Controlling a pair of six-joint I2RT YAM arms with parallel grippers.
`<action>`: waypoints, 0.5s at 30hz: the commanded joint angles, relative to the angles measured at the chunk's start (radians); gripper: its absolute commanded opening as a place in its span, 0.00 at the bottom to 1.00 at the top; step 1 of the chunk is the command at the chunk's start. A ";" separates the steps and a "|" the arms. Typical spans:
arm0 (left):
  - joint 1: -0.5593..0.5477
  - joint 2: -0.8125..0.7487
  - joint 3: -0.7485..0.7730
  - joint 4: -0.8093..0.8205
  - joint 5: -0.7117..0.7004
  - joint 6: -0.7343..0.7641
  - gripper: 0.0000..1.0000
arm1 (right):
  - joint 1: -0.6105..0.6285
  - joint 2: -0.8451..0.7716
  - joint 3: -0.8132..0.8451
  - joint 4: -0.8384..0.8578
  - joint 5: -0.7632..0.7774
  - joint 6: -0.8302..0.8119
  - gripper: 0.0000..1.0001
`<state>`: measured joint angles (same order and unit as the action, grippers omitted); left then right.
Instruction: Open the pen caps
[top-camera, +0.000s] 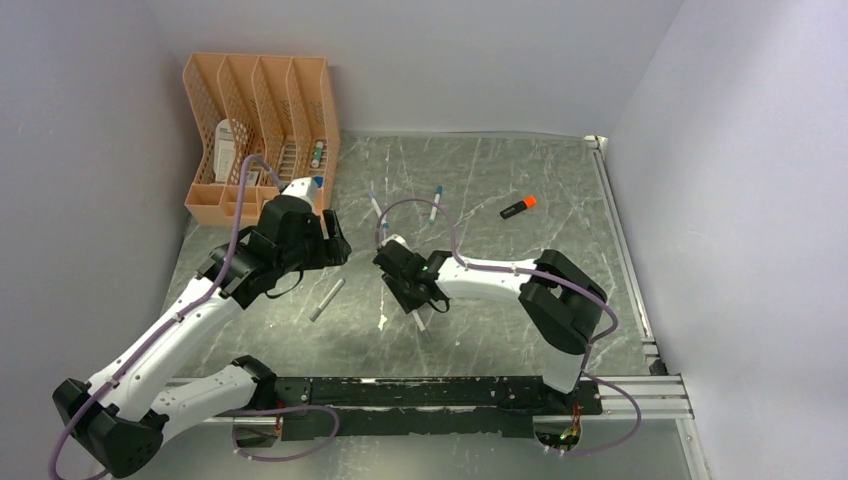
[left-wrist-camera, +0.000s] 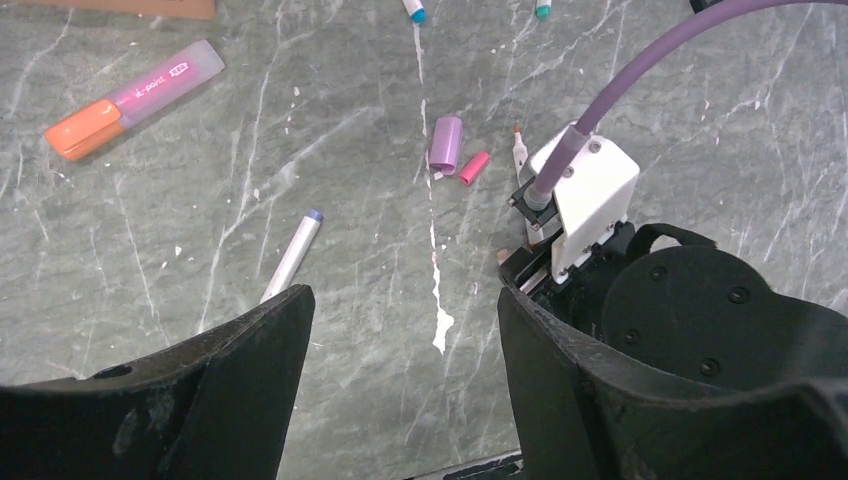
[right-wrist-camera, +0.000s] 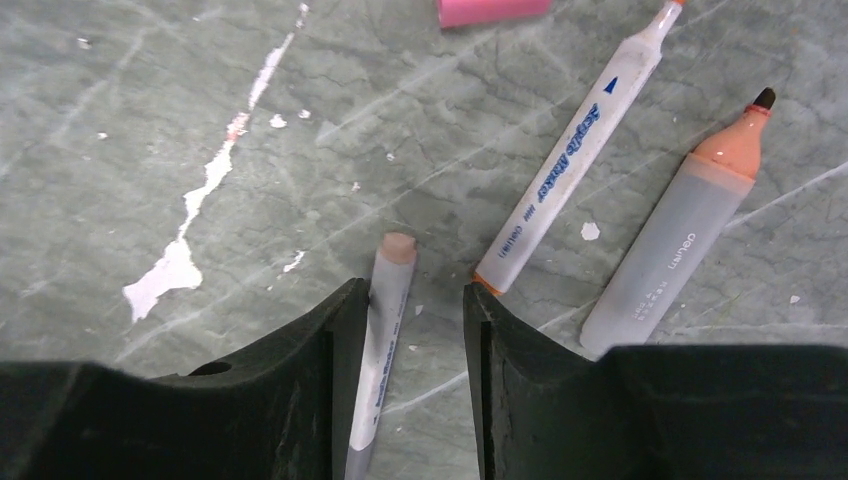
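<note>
Two loose pen caps lie side by side on the table, a purple cap (left-wrist-camera: 446, 143) and a pink cap (left-wrist-camera: 474, 167); the pink cap (right-wrist-camera: 490, 9) also shows at the top edge of the right wrist view. My left gripper (left-wrist-camera: 402, 300) hangs open over bare table, nothing between its fingers. My right gripper (right-wrist-camera: 412, 292) is low over the table with its jaws apart. A thin white pen with a pale pink end (right-wrist-camera: 385, 320) lies between them against the left finger, clear of the right one. In the top view the left gripper (top-camera: 333, 242) and right gripper (top-camera: 403, 282) are close together.
A white pen with blue print (right-wrist-camera: 565, 165) and a grey marker with a bare orange tip (right-wrist-camera: 675, 240) lie right of my right gripper. Also here: a grey pen (left-wrist-camera: 293, 255), a pink highlighter with an orange cap (left-wrist-camera: 130, 95), a black marker (top-camera: 518, 207), and an orange organiser (top-camera: 260, 130) at the back left.
</note>
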<state>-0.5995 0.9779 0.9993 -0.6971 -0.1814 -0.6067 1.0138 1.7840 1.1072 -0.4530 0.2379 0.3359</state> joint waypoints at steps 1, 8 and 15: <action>-0.006 -0.010 0.004 -0.013 -0.009 -0.001 0.78 | 0.000 0.029 0.023 -0.041 0.026 0.026 0.39; -0.006 -0.014 -0.017 0.004 0.011 -0.002 0.78 | 0.001 0.022 0.013 -0.087 0.026 0.120 0.30; -0.006 -0.023 -0.022 0.007 0.023 -0.004 0.78 | -0.006 -0.019 -0.008 -0.127 -0.005 0.412 0.09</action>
<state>-0.5995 0.9775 0.9859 -0.7006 -0.1787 -0.6067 1.0122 1.8004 1.1141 -0.5438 0.2535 0.5472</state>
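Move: Just under the open right fingers lies the front end of the grey-capped pen; its middle is about 4 cm back, 2 cm right and 1 cm below. The uncapped white marker lies some 5 cm ahead and 2 cm right of the right hand, the uncapped highlighter 4 cm ahead and 7 cm right, the pink cap 7 cm ahead and 3 cm left. From the left hand, the pen is roughly 8 cm back, 16 cm right and 20 cm below. Settling onto the front part of the grey-capped pen, the right hand first sinks about 1 cm, then eases just over 1 cm back and as much to its right, turning some 10 degrees clockwise. Its fingers close from part open until both pads pinch the pen's white barrel just behind its front end. ##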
